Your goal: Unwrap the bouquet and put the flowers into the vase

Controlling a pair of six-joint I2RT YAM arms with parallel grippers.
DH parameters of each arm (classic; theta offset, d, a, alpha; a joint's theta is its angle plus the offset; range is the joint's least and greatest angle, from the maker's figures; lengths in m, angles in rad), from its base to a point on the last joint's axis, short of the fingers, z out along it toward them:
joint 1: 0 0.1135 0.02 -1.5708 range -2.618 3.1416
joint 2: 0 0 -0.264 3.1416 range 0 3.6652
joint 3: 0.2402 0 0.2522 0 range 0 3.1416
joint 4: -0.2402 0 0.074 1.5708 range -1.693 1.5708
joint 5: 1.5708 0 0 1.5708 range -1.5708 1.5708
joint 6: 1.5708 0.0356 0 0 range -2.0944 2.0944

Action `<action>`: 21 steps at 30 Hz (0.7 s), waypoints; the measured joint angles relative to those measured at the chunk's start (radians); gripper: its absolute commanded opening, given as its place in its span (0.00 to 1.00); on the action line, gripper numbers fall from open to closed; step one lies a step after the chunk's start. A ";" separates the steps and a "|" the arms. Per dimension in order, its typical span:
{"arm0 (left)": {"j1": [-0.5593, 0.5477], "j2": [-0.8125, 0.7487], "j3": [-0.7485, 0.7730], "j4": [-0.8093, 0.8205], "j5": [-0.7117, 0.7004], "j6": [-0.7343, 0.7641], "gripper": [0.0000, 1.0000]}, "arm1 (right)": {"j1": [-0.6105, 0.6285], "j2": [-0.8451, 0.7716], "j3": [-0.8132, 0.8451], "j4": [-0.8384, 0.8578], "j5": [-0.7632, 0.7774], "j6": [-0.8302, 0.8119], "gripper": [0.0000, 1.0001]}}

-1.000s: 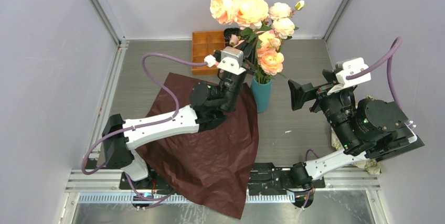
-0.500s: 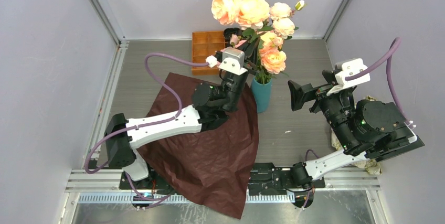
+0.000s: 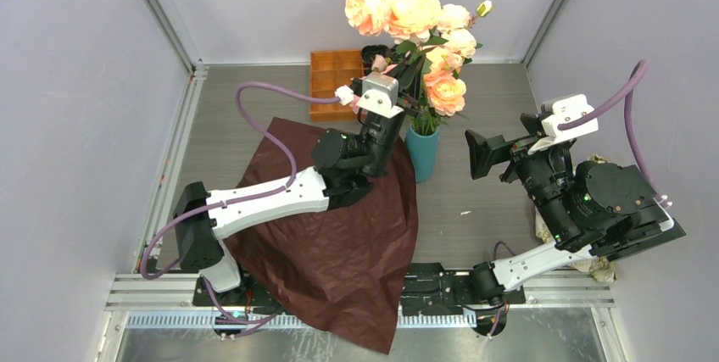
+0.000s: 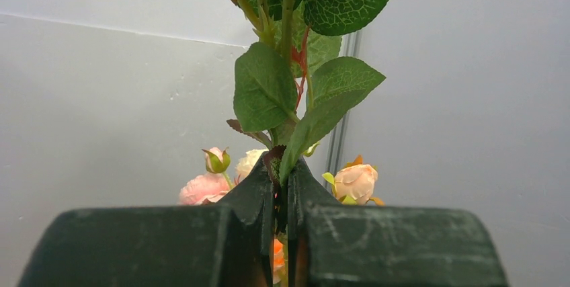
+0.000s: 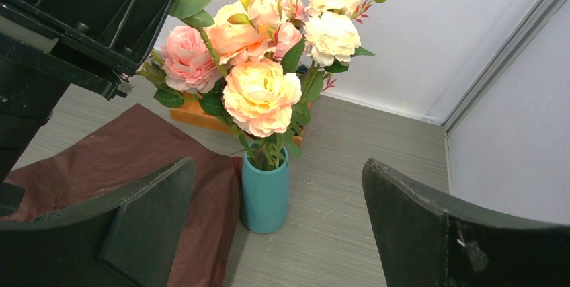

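Observation:
The flowers (image 3: 415,14), pink, peach and cream roses, stand upright with their stems in the teal vase (image 3: 421,152). My left gripper (image 3: 402,97) reaches in from the left above the vase. In the left wrist view it (image 4: 281,173) is shut on a green stem with leaves (image 4: 263,89). The bouquet's maroon wrapping paper (image 3: 339,243) lies spread flat on the table under the left arm, with no flowers in it. My right gripper (image 3: 476,152) hovers right of the vase, open and empty. In the right wrist view it (image 5: 277,166) faces the vase (image 5: 265,193) and the flowers (image 5: 262,95).
An orange compartment tray (image 3: 332,74) sits behind the vase against the back wall. A beige cloth (image 3: 596,267) pokes out under the right arm. Grey walls and metal rails close in the table on three sides.
My left gripper has shifted slightly right and toward the back with the stem, and the flower heads moved with it. The right arm has stayed still.

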 measured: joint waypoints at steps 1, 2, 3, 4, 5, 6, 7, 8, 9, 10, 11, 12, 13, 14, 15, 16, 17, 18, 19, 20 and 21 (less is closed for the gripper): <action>0.000 0.000 0.002 0.000 0.000 0.000 0.01 | 0.000 0.000 0.000 0.000 0.000 0.000 1.00; 0.000 0.000 0.003 -0.002 0.001 0.000 0.01 | 0.000 0.000 0.000 0.000 0.000 0.000 1.00; 0.000 0.000 0.005 -0.004 0.001 0.001 0.01 | 0.000 0.000 0.000 0.000 0.000 0.000 1.00; 0.000 0.000 0.007 -0.007 0.001 0.003 0.01 | 0.000 0.000 0.000 0.000 0.000 0.000 0.99; 0.000 0.000 0.010 -0.011 0.000 0.005 0.01 | 0.000 0.000 0.000 0.000 0.000 0.001 0.99; 0.000 0.000 0.012 -0.011 0.000 0.009 0.01 | 0.000 0.000 0.000 0.000 0.000 0.001 0.99; 0.000 0.000 0.013 -0.010 0.000 0.015 0.01 | 0.000 0.000 0.000 0.000 0.000 0.002 1.00; 0.000 0.000 0.013 -0.010 0.000 0.018 0.01 | 0.000 0.000 0.000 0.000 0.000 0.003 0.99; 0.000 0.000 0.013 -0.011 -0.001 0.020 0.01 | 0.000 0.000 0.000 0.000 0.000 0.003 0.99; 0.000 0.002 0.013 -0.010 -0.002 0.023 0.01 | 0.000 0.000 0.000 0.000 0.000 0.004 1.00; 0.000 0.006 0.013 -0.009 -0.005 0.023 0.01 | 0.000 0.000 0.000 0.000 0.000 0.004 0.99; 0.000 0.009 0.010 -0.007 -0.008 0.024 0.02 | 0.000 0.000 -0.001 0.000 0.000 0.005 0.99; 0.000 0.012 0.005 -0.003 -0.011 0.024 0.02 | 0.000 -0.001 -0.002 0.000 0.000 0.005 1.00; 0.000 0.015 -0.004 0.000 -0.016 0.024 0.02 | 0.000 -0.001 -0.003 0.000 0.000 0.006 1.00; 0.000 0.019 -0.014 0.004 -0.020 0.023 0.03 | 0.000 -0.001 -0.006 0.000 0.000 0.007 1.00; 0.000 0.026 -0.026 0.006 -0.028 0.023 0.03 | 0.000 -0.001 -0.008 0.000 0.000 0.008 0.99; 0.000 0.033 -0.034 0.009 -0.032 0.023 0.04 | 0.000 -0.001 -0.010 0.000 0.000 0.008 0.99; 0.000 0.044 -0.047 0.013 -0.039 0.022 0.04 | 0.000 -0.001 -0.013 -0.001 0.000 0.010 0.99; 0.000 0.055 -0.056 0.014 -0.047 0.021 0.05 | 0.000 -0.001 -0.013 -0.001 0.000 0.011 0.99; 0.000 0.066 -0.067 0.014 -0.053 0.018 0.05 | 0.000 -0.001 -0.014 -0.001 0.000 0.011 1.00; 0.000 0.077 -0.079 0.013 -0.060 0.017 0.06 | 0.000 -0.002 -0.015 -0.001 0.000 0.012 0.99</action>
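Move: The teal vase stands about 6 cm to the right and 3 cm ahead of the left hand, its middle some 43 cm below. The blooms already in the vase reach up about 8 cm ahead, 6 cm to the right and 10 cm lower; the wooden organizer lies some 27 cm ahead and 9 cm left, the brown wrapping sheet about 14 cm back and 17 cm left, both on the table. From the right hand, the vase is roughly 13 cm ahead, 6 cm left and 38 cm down. Downward, after almost no motion at first, the left hand then speeds up and lowers its flower stem about 7 cm towards the vase, drifting nearly 3 cm right and 2 cm forward. The closed fingers keep their pinch just below the leaves, while the wrist rolls its left side up and tips slightly down, under 10 degrees in all. ##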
